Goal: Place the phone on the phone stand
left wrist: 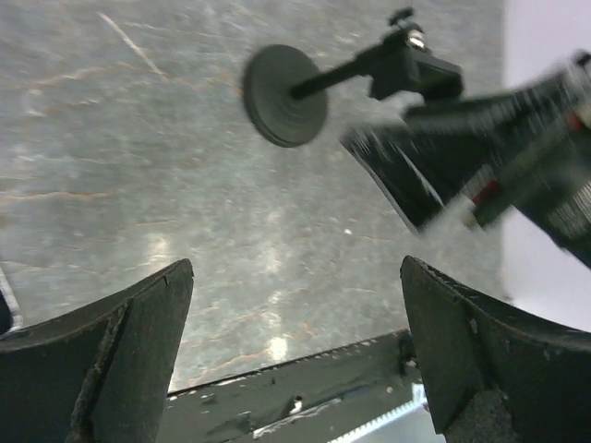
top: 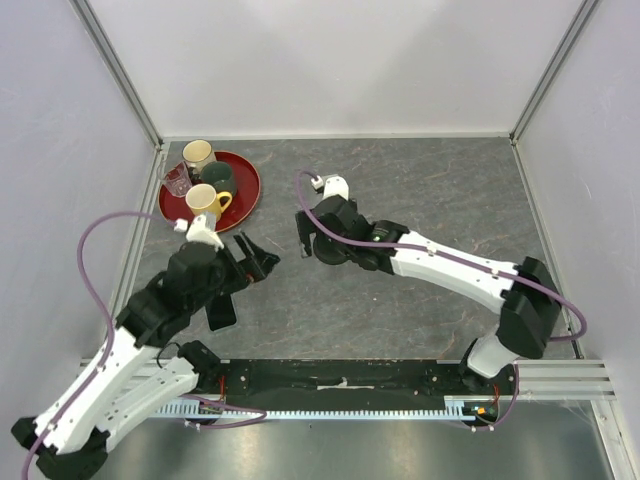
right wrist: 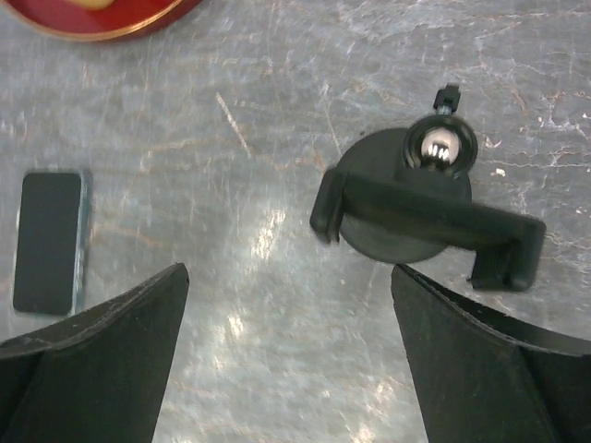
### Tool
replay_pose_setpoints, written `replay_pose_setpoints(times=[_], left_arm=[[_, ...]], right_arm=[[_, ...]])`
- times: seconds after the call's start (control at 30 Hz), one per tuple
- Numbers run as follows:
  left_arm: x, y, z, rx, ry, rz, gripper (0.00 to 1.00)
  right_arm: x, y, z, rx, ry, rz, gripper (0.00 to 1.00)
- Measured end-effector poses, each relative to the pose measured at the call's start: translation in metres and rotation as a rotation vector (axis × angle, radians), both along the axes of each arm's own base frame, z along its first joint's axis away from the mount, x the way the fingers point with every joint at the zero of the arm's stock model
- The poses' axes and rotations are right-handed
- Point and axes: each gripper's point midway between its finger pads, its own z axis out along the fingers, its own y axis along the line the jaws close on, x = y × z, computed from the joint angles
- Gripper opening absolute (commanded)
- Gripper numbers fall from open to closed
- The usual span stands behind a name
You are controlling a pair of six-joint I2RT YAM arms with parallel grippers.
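Note:
The phone point(right wrist: 48, 242) lies flat on the grey table, screen up, far left in the right wrist view. From above it is a dark slab point(top: 220, 310) partly under my left arm. The phone stand point(right wrist: 416, 217) stands upright with its clamp bracket empty, just beyond my right gripper point(right wrist: 289, 272), which is open and holds nothing. From above the right gripper point(top: 303, 238) covers most of the stand. The left wrist view shows the stand's disc base point(left wrist: 284, 95) and stem ahead of my left gripper point(left wrist: 295, 268), also open and empty, hovering point(top: 258, 255) between phone and stand.
A red tray point(top: 245, 195) at the back left carries a yellow mug, a cream mug, a dark green cup point(top: 220, 178) and a clear glass point(top: 178, 180). A black rail point(top: 340, 375) runs along the near edge. White walls close in the table.

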Motion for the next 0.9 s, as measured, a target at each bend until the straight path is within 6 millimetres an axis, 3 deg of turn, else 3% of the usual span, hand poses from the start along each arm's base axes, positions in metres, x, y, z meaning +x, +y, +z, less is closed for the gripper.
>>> replay_pose_setpoints(times=[0.17,0.3,0.4,0.47,0.73,0.9], left_arm=[[0.031,0.023,-0.002,0.243,0.135,0.096,1.00],[0.051,0.065,-0.040,0.329,0.305,0.193,1.00],[0.050,0.101,-0.069,0.353,0.436,0.281,1.00],[0.047,0.113,-0.082,0.372,0.492,0.301,1.00],[0.042,0.130,-0.126,0.431,0.676,0.318,1.00],[0.043,0.153,-0.154,0.402,0.784,0.386,1.00]], right_arm=[[-0.027,-0.016,0.019,-0.001,-0.042,0.152,0.98],[-0.050,-0.032,0.048,0.052,-0.116,0.256,0.98],[-0.064,-0.040,0.065,0.096,-0.163,0.308,0.98],[-0.072,-0.043,0.072,0.122,-0.187,0.341,0.98],[-0.096,-0.049,0.051,0.154,-0.183,0.444,0.98],[-0.106,-0.054,0.046,0.162,-0.200,0.492,0.98]])
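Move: The phone lies on the table some 12 cm to the left of the open left hand, about 2 cm ahead and 22 cm below; the tray with its mugs is roughly 27 cm beyond the phone and 3 cm left of it. From the right hand, already open and clear of it, the phone stand is about 4 cm ahead and 4 cm right, its middle 8 cm lower, and the phone some 23 cm left and 9 cm back. The left hand comes forward about 5 cm and then swings left and sinks, some 15 cm each way, towards the phone, tipping its fingers to point nearly straight down and keeping them wide open, still clear of the phone at the end. Meanwhile the right hand draws back from the phone stand by about 10 cm, also drifting right and rising before it settles partly down again, turning counter-clockwise with its fingers still open. ##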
